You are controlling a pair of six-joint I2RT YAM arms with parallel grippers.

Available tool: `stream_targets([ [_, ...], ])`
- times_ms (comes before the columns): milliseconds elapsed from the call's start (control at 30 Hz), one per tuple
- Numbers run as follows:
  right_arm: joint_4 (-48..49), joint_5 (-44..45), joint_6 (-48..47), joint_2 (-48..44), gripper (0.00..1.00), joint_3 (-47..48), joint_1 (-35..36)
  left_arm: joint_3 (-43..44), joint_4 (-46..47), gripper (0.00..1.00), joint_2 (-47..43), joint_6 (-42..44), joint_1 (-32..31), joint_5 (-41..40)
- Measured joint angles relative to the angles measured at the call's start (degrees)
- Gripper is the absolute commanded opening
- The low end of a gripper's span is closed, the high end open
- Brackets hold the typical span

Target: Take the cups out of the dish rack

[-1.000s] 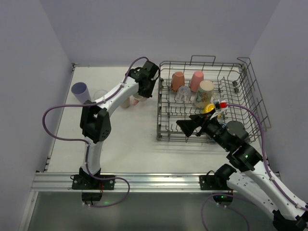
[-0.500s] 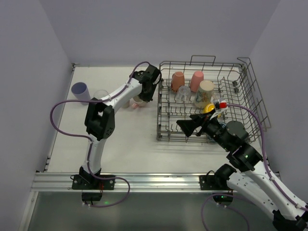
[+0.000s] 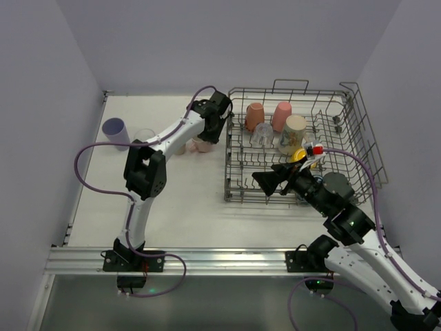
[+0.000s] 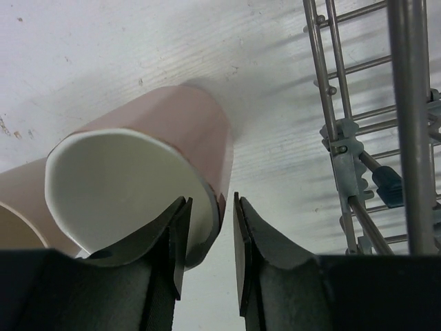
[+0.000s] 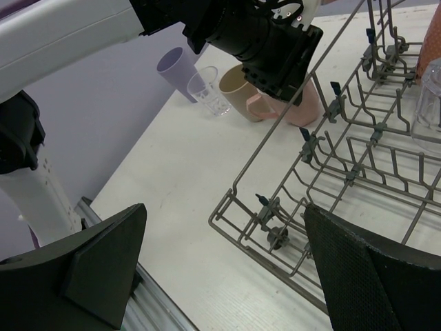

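Note:
The dish rack holds a salmon cup, a pink cup, a cream cup, a clear glass and a yellow cup. A pink mug stands on the table left of the rack. My left gripper points down over it. In the left wrist view the gripper straddles the mug's rim, one finger inside and one outside, with gaps to the wall. My right gripper is wide open and empty above the rack's near-left corner.
On the table left of the pink mug stand a beige cup, a clear glass and a lavender cup; all three show in the right wrist view, beige, glass, lavender. The rack's left wall is close to my left gripper.
My left arm's elbow has swung right and its gripper has shifted slightly toward the rack, staying over the pink mug. The right arm has not moved.

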Motion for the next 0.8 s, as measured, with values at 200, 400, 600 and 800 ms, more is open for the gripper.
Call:
stream_targets([
  [200, -0.22, 0.11, -0.09, 0.24, 0.99, 0.00, 0.00, 0.31, 0.02, 0.46, 0.00, 0.13, 0.00, -0.76],
  [400, -1.07, 1.42, -0.48, -0.11, 0.99, 0.04, 0.00, 0.33, 0.02, 0.56, -0.02, 0.09, 0.00, -1.42],
  [600, -5.01, 4.66, -0.70, -1.75, 0.99, 0.68, 0.00, 0.33, 0.00, 0.73, -1.05, 0.09, 0.00, -1.95],
  [800, -10.12, 12.13, -0.59, -2.86, 0.99, 2.23, 0.02, 0.98, 0.31, 0.89, -5.62, 0.07, 0.00, -1.81],
])
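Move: The pink mug that the left hand is letting go of has its middle about 3 cm left of that hand and 5 cm below, its near wall between the parted fingertips. The tan cup stands about 11 cm left and 3 cm back, the clear glass some 21 cm left. For the right hand, the yellow cup is roughly 14 cm ahead, 13 cm right and 21 cm down; the patterned cup is 22 cm ahead and 10 cm right. The pink mug's wall is left free as the left fingers, already loosened around it, spread from about a third to nearly wide open, the hand almost still at first, then rising about 5 cm off the rim. Meanwhile the empty, wide-open right hand swings some 4 cm right, turning about 10 degrees clockwise, towards the yellow cup in the rack. ##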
